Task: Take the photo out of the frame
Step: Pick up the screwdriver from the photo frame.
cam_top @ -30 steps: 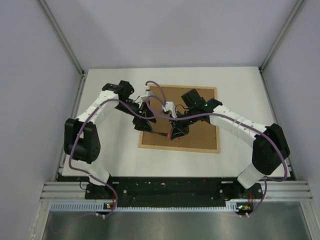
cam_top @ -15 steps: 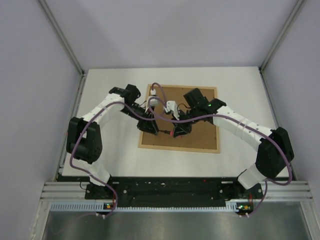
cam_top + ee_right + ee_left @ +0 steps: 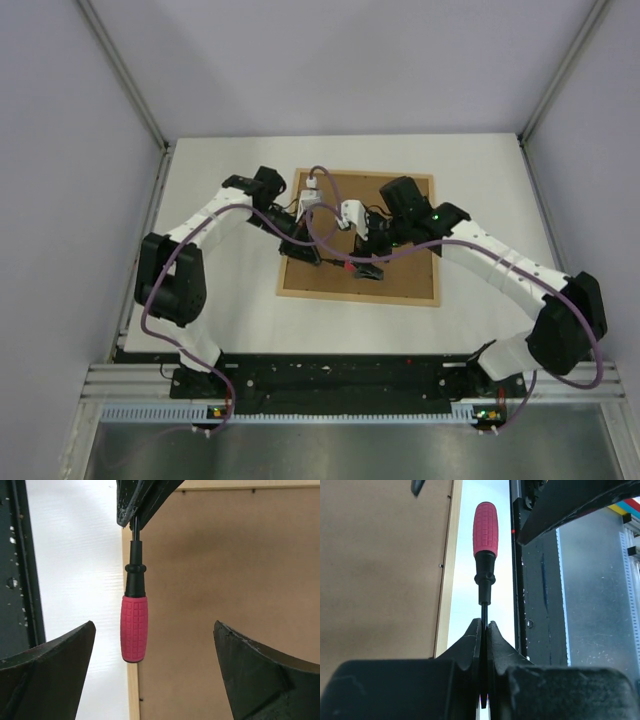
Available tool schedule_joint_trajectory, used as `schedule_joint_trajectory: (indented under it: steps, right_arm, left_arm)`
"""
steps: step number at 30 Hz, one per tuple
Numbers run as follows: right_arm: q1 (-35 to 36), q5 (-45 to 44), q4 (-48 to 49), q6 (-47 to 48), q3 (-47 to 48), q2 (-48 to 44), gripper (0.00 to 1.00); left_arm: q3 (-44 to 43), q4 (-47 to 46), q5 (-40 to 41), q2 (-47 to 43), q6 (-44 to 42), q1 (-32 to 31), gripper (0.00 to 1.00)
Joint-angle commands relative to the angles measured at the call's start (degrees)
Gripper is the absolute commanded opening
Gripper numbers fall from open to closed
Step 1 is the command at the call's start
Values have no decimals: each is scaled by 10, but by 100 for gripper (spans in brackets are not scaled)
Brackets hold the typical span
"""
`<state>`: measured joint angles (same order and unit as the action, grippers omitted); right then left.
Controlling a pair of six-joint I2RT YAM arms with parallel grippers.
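The frame (image 3: 357, 296) lies face down on the white table, its brown backing board (image 3: 400, 275) facing up. The photo is hidden beneath that board. A screwdriver with a red handle (image 3: 485, 527) hangs over the frame's near-left rim (image 3: 446, 580). My left gripper (image 3: 484, 625) is shut on its thin black shaft. Facing it, my right gripper (image 3: 154, 626) stands open, its fingers wide on either side of the red handle (image 3: 134, 628) without touching it. From above, both grippers meet over the board's left part, with the screwdriver (image 3: 346, 267) between them.
A black rail (image 3: 540, 605) runs along the table's near edge, with the arm bases on it. White table (image 3: 220, 300) surrounds the frame, and grey enclosure walls with corner posts (image 3: 125, 80) close in the sides and back.
My left gripper has shut on the screwdriver's shaft. My right gripper has let go of the red handle and opened wide, and its arm has shifted slightly to the right.
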<state>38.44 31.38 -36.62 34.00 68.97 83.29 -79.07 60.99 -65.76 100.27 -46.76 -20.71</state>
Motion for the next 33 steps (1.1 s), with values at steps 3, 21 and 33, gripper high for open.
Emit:
schedule_joint_trajectory:
  steps: [3,21,33]
  right_arm:
    - [-1,-45,63,94,-53,-82,99]
    - [76,-155,288,103,-171,-76,83]
    - [99,-207,338,92,-206,-83,72]
  left_arm:
    - [-7,-31,-32,12,66,-6,0]
    - [-27,-57,-128,57,154,1,0]
    - [-23,-42,-144,57,135,15,0]
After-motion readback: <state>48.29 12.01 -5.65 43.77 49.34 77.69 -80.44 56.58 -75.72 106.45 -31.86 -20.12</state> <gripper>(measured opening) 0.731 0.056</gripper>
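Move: The left gripper already pinches the screwdriver's shaft; the red handle's middle is about 8 cm right, 2 cm back and 1 cm below, the photo frame's middle roughly 9 cm ahead, 10 cm right, 15 cm below. The right gripper stands open around the handle, whose middle lies some 1 cm back, 2 cm left and 1 cm below. From the right hand, the left fingertips are about 10 cm left, 1 cm ahead, level; the frame's middle roughly 9 cm ahead, 1 cm right, 15 cm below. Swing the open right gripper about 3 cm right and down, then back left some 5 cm and a little forward towards the left fingertips, turning its fingers up and forward by about 30 degrees and narrowing them partway, so they straddle the handle near its black collar. Keep the shaft pinched in the left gripper, easing it right about 2 cm while rolling it. ##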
